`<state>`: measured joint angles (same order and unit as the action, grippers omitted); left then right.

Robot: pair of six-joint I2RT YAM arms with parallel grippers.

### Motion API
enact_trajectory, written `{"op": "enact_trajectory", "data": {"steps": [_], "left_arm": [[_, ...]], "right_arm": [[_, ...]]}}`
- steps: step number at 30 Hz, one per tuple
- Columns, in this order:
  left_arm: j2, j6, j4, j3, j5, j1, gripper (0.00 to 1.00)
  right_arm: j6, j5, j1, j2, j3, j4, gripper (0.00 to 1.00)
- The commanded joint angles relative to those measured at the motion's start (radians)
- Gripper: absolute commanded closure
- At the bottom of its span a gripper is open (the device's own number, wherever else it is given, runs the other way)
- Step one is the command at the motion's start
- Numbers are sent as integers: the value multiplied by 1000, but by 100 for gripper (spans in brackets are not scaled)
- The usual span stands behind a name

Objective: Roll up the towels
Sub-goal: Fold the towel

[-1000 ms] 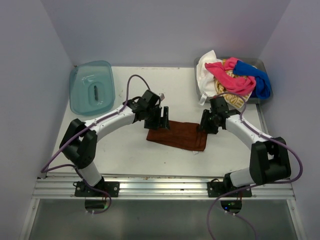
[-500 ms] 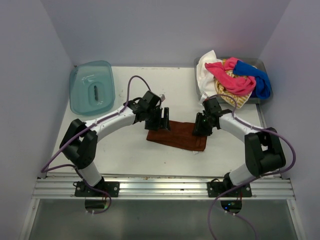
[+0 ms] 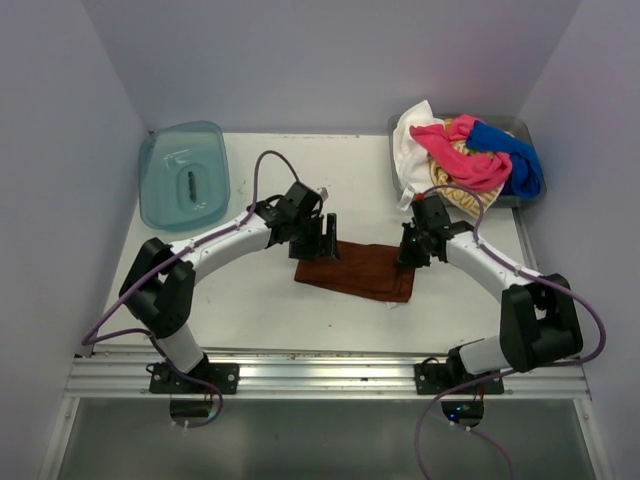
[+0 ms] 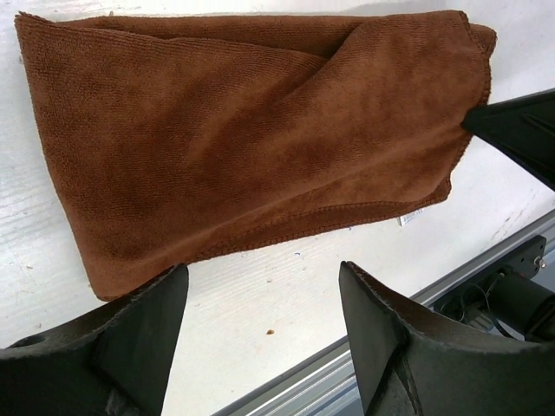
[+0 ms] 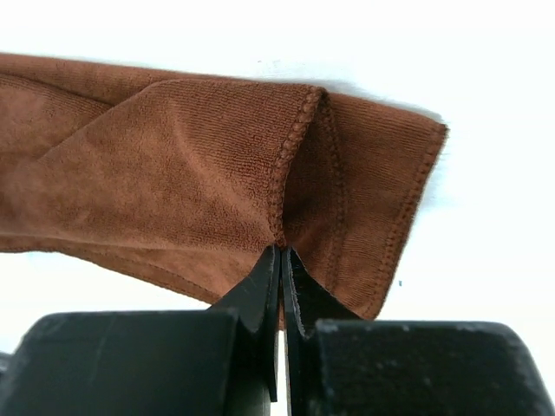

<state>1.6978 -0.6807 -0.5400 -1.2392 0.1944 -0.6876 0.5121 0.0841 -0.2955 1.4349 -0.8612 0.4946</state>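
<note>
A rust-brown towel [image 3: 355, 268] lies folded flat on the white table between my two arms. My right gripper [image 3: 408, 258] is at its right end. In the right wrist view the jaws [image 5: 282, 250] are shut on the rust-brown towel [image 5: 173, 173], pinching a stitched hem, and the cloth puckers at the tips. My left gripper [image 3: 322, 240] stands open at the left end. The left wrist view shows its fingertips [image 4: 260, 277] apart over bare table, just off the towel's [image 4: 243, 130] edge. More towels are heaped at the back right: pink [image 3: 460, 155], blue [image 3: 515, 160], white [image 3: 410, 140].
The heap sits in a grey tray [image 3: 520, 122] at the back right corner, with a yellow-and-white striped towel [image 3: 462, 198] spilling over its front. A translucent teal plastic tray [image 3: 185, 175] lies right side up at the back left. A metal rail [image 3: 320, 375] runs along the near edge.
My right gripper has closed from open onto the towel's right end after shifting slightly there. The left arm and its open gripper have stayed still.
</note>
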Motion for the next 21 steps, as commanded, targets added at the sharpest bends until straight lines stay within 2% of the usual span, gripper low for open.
{"op": "enact_trajectory", "data": {"steps": [1, 5, 7, 9, 11, 15, 21], "left_arm": [[-21, -20, 21, -29, -26, 2, 26], [-12, -19, 20, -32, -16, 2, 26], [-6, -14, 17, -37, -15, 2, 26], [-6, -11, 14, -34, -13, 2, 26], [-12, -11, 11, -28, -15, 2, 26], [-20, -13, 17, -16, -15, 2, 25], [-12, -10, 23, -13, -7, 2, 26]], "right_arm": [[12, -64, -4, -60, 17, 41, 100], [12, -95, -2, -67, 34, 41, 100], [14, -116, -2, -44, 34, 35, 92], [20, -121, -2, -24, 33, 32, 79], [28, -106, -2, -19, 37, 25, 76], [42, -87, -2, -37, 70, 9, 64], [57, -55, -1, -25, 100, -28, 62]]}}
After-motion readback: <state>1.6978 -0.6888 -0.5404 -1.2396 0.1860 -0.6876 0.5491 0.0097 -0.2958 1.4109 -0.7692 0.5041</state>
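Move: The brown towel lies folded under both hands. The right fingers are shut on its folded-over flap's right edge; that flap's near corner lies about 5 cm back, 1 cm right and 3 cm below them. From the right hand the towel's outer right edge is some 4 cm right and 2 cm back, the towel's middle about 11 cm left and 2 cm back. For the left hand the flap's near corner is roughly 17 cm right, 5 cm back and 7 cm down. Draw the pinched flap edge about 2 cm to the right, then open the right fingers to roughly a third to let it go. As they spread, sink some 3 cm and come back about 2 cm towards the flap's near corner, ending open low over its seam. ##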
